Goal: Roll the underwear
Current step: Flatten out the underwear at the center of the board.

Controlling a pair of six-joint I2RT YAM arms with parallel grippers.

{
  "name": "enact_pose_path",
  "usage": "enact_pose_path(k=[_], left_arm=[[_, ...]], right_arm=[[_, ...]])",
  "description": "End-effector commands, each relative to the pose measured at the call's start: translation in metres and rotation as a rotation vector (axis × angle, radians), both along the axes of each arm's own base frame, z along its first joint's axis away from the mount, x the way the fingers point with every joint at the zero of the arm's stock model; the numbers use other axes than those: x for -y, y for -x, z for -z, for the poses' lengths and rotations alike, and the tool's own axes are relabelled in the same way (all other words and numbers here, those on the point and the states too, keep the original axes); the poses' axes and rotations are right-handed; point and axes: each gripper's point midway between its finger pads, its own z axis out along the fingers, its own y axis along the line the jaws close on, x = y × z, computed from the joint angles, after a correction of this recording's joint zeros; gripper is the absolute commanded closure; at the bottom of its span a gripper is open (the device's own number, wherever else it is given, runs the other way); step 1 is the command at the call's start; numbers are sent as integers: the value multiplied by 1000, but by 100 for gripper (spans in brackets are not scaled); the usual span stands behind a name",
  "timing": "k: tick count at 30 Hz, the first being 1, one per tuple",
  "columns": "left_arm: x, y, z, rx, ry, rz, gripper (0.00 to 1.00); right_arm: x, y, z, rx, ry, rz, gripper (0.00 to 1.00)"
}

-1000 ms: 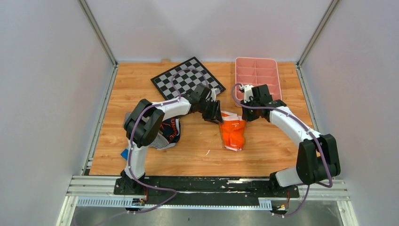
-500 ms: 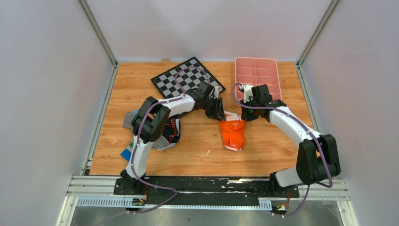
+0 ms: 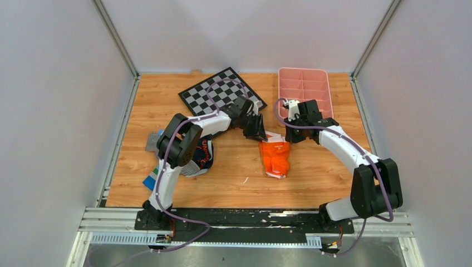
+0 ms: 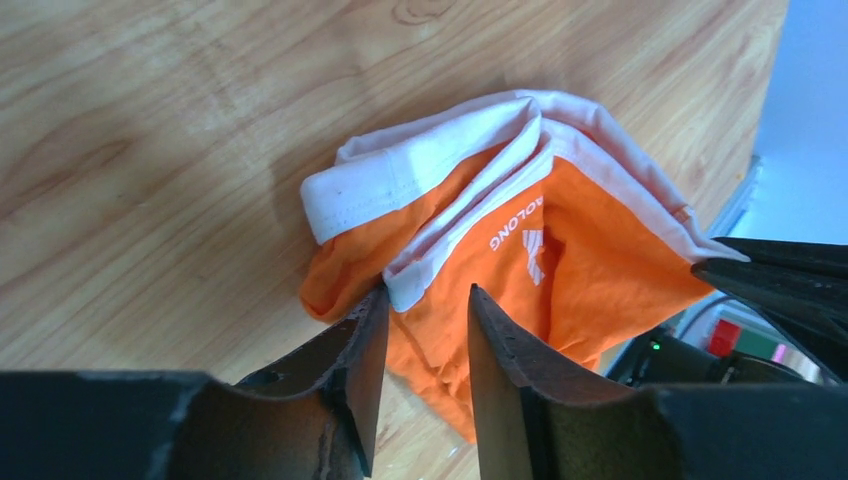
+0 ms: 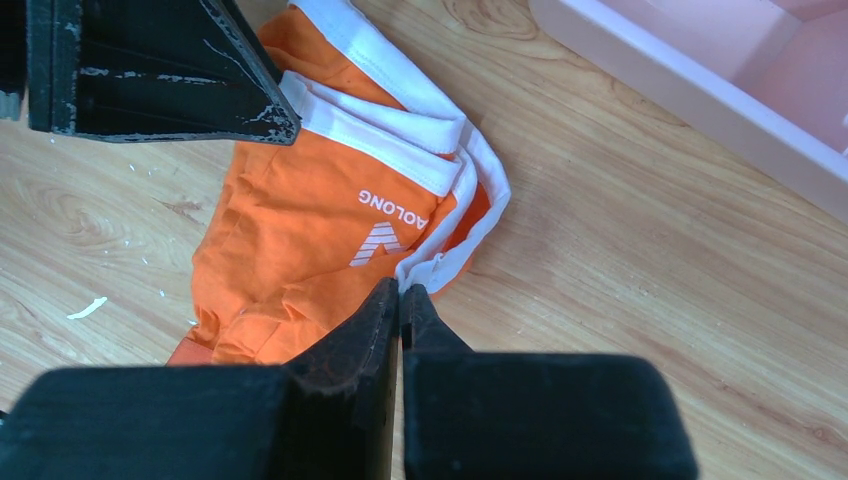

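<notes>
The underwear is a bright orange crumpled bundle with white trim, lying on the wooden table near the middle. My left gripper is at its far left corner. In the left wrist view the underwear lies just beyond that gripper. It is open, with the folded white trim end at its fingertips. My right gripper is at the far right corner. In the right wrist view it is shut on the white trim at the edge of the underwear.
A pink divided tray stands at the back right, just behind the right gripper. A checkerboard lies at the back. A navy pair and a grey striped garment lie under the left arm.
The left arm's elbow has swung right and its gripper has shifted slightly right and away, to the underwear's far corner. The right arm and the underwear have stayed put.
</notes>
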Motion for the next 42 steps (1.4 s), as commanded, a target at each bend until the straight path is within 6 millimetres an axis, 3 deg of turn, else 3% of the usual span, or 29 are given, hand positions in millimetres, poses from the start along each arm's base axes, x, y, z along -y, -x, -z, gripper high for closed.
enact_pose_path(k=[1, 8, 11, 15, 21, 26, 30, 33, 36, 39, 42], left_arm=[[16, 1, -7, -29, 113, 19, 60], [21, 2, -12, -35, 147, 20, 65], [18, 0, -7, -32, 118, 9, 56], [17, -2, 2, -36, 90, 2, 54], [19, -5, 6, -29, 83, 15, 62], [19, -7, -5, 19, 93, 64, 80], [3, -17, -24, 116, 54, 101, 95], [-21, -24, -49, 179, 40, 117, 98], [-44, -23, -88, 239, 66, 172, 100], [-63, -8, -128, 297, 89, 289, 100], [-80, 14, -151, 358, 68, 396, 100]], right_arm=[[-5, -12, -17, 62, -35, 4, 100], [-4, -11, -16, 65, -32, 7, 100], [-4, -12, -18, 67, -33, 6, 100], [-4, -12, -18, 68, -31, 7, 100], [-2, -12, -18, 70, -26, 11, 100], [1, -14, -17, 70, -23, 20, 100], [7, -19, -24, 89, 1, 34, 100], [15, -30, -50, 148, 39, 41, 100], [20, -34, -81, 207, 65, 22, 100], [28, -34, -107, 241, 59, 19, 100], [29, -28, -125, 268, 44, -22, 100]])
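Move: The left fingers, half open, have the free corner of the orange underwear's waistband about 2 cm to their right and 1 cm lower. That corner lies some 6 cm left of the right hand, 2 cm farther out and 3 cm below. From the left hand the chessboard is about 16 cm left and 15 cm ahead; from the right hand, which holds the other corner, the pink box is roughly 17 cm ahead and 6 cm right. The left hand eases about 1.5 cm right and 1 cm down while its half-open fingers adjust and then shut, pinching the free corner of the waistband, as the right hand keeps its closed grip on the other corner. Then both lift about 7 cm with the cloth while parting: the left sweeps some 7 cm to the left and a little forward, the right goes about 3 cm forward towards the pink box and 2 cm to its right, tilting slightly. ##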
